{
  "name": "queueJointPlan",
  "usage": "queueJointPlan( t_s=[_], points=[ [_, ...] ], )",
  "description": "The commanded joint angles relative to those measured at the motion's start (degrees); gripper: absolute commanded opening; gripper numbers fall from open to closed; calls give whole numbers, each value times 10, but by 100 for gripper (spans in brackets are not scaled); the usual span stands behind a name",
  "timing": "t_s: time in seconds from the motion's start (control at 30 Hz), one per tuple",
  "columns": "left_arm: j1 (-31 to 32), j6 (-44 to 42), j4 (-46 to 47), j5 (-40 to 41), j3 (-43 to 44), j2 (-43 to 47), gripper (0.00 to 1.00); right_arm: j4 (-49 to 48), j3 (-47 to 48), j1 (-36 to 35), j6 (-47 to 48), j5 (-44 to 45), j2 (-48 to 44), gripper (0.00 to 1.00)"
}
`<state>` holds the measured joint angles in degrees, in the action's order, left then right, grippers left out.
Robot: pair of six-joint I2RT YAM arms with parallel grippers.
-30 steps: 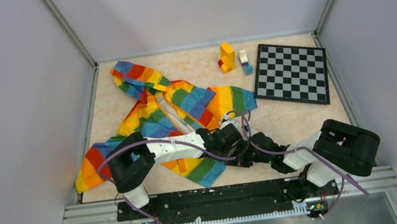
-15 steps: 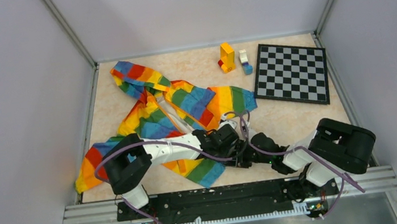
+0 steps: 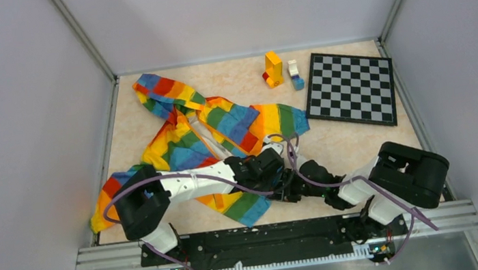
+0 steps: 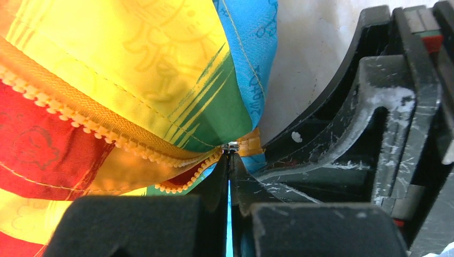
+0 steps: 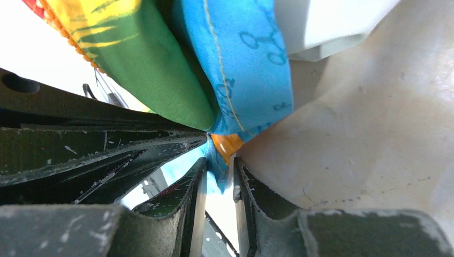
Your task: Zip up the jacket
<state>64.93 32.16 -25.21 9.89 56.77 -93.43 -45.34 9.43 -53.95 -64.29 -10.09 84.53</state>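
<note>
The rainbow-striped jacket (image 3: 185, 141) lies spread on the left half of the table, hood toward the back. Both grippers meet at its lower front corner. My left gripper (image 4: 230, 159) (image 3: 281, 176) is shut on the bottom end of the orange zipper strip (image 4: 80, 120), where a small metal piece (image 4: 232, 144) shows at the tips. My right gripper (image 5: 219, 165) (image 3: 292, 187) stands open by a narrow gap. The blue hem corner (image 5: 241, 69) and a bit of orange tape (image 5: 226, 144) hang loosely between its fingers. In the top view the arms hide this corner.
A checkerboard (image 3: 351, 87) lies at the back right. An orange-yellow block stack (image 3: 273, 69) and a small white-blue block (image 3: 295, 73) stand beside it. Grey walls enclose the table on three sides.
My right gripper has gone from shut to a narrow opening, with the hem corner still between its fingers. The left arm's elbow has drifted left; the left grip has not changed.
</note>
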Motion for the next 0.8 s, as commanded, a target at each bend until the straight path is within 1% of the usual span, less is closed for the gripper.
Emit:
queueJointPlan(
  t_s=[0.0, 0.07, 0.1, 0.17, 0.23, 0.3, 0.33, 0.4, 0.47, 0.5, 0.57, 0.63, 0.77],
  points=[
    [-3, 6, 19, -2, -3, 24, 0, -57, -7, -14, -2, 22, 24, 24],
    [-2, 6, 22, -5, -5, 22, 0, -95, -17, -15, -14, 31, 32, 24],
    [-2, 7, 23, -7, -5, 22, 0, -102, -17, -15, -16, 35, 38, 19],
    [-3, 7, 21, -7, -6, 23, 0, -98, -12, -15, -20, 42, 50, 1],
    [-3, 11, 16, 5, -7, 26, 0, -103, -19, -16, -36, 62, 53, 0],
    [-2, 37, -15, 57, -9, 27, 0, -103, -43, -22, -71, 104, 36, 0],
    [-3, 60, -27, 90, -9, 27, 0, -77, -48, -26, -86, 127, 18, 0],
    [-3, 90, -61, 152, -9, 24, 0, 28, -36, -45, -96, 164, -43, 0],
    [-2, 104, -78, 188, -8, 21, 0, 188, 0, -75, -103, 223, -122, 0],
    [-2, 111, -85, 199, -5, 21, 0, 246, 14, -84, -104, 237, -154, 0],
    [-2, 114, -86, 216, -3, 30, 0, 285, 11, -87, -104, 240, -202, 0],
    [-3, 111, -93, 239, 2, 43, 0, 302, -2, -87, -108, 234, -228, 0],
    [-14, 92, -125, 298, 36, 69, 0, 290, -20, -94, -104, 211, -240, 0]
  ],
)
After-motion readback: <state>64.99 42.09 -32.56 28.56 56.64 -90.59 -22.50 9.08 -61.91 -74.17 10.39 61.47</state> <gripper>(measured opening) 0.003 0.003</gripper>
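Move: The left hand keeps its pinch on the zipper slider; the jacket's open front, whose near end it is drawn towards, lies about 15 cm ahead and 13 cm to its left, some 2 cm lower, and the lower hem edge lies 3 cm back, 5 cm left and 3 cm lower. Right at the right hand's slightly open fingertips, 1 cm to the left, is the zipper's bottom end, with the slider about 1 cm ahead, 2 cm left and 2 cm higher. Beside the zipper's bottom end the right fingers shut fully, dipping slightly, then withdraw empty from the cloth, rising about 3 cm and easing 2 cm to the right as the wrist turns some 15 degrees clockwise. The left hand first holds still with its grip on the slider, then draws it left and forward towards the jacket's open front by about 6 cm, lifting slightly near the end and swinging counter-clockwise. ##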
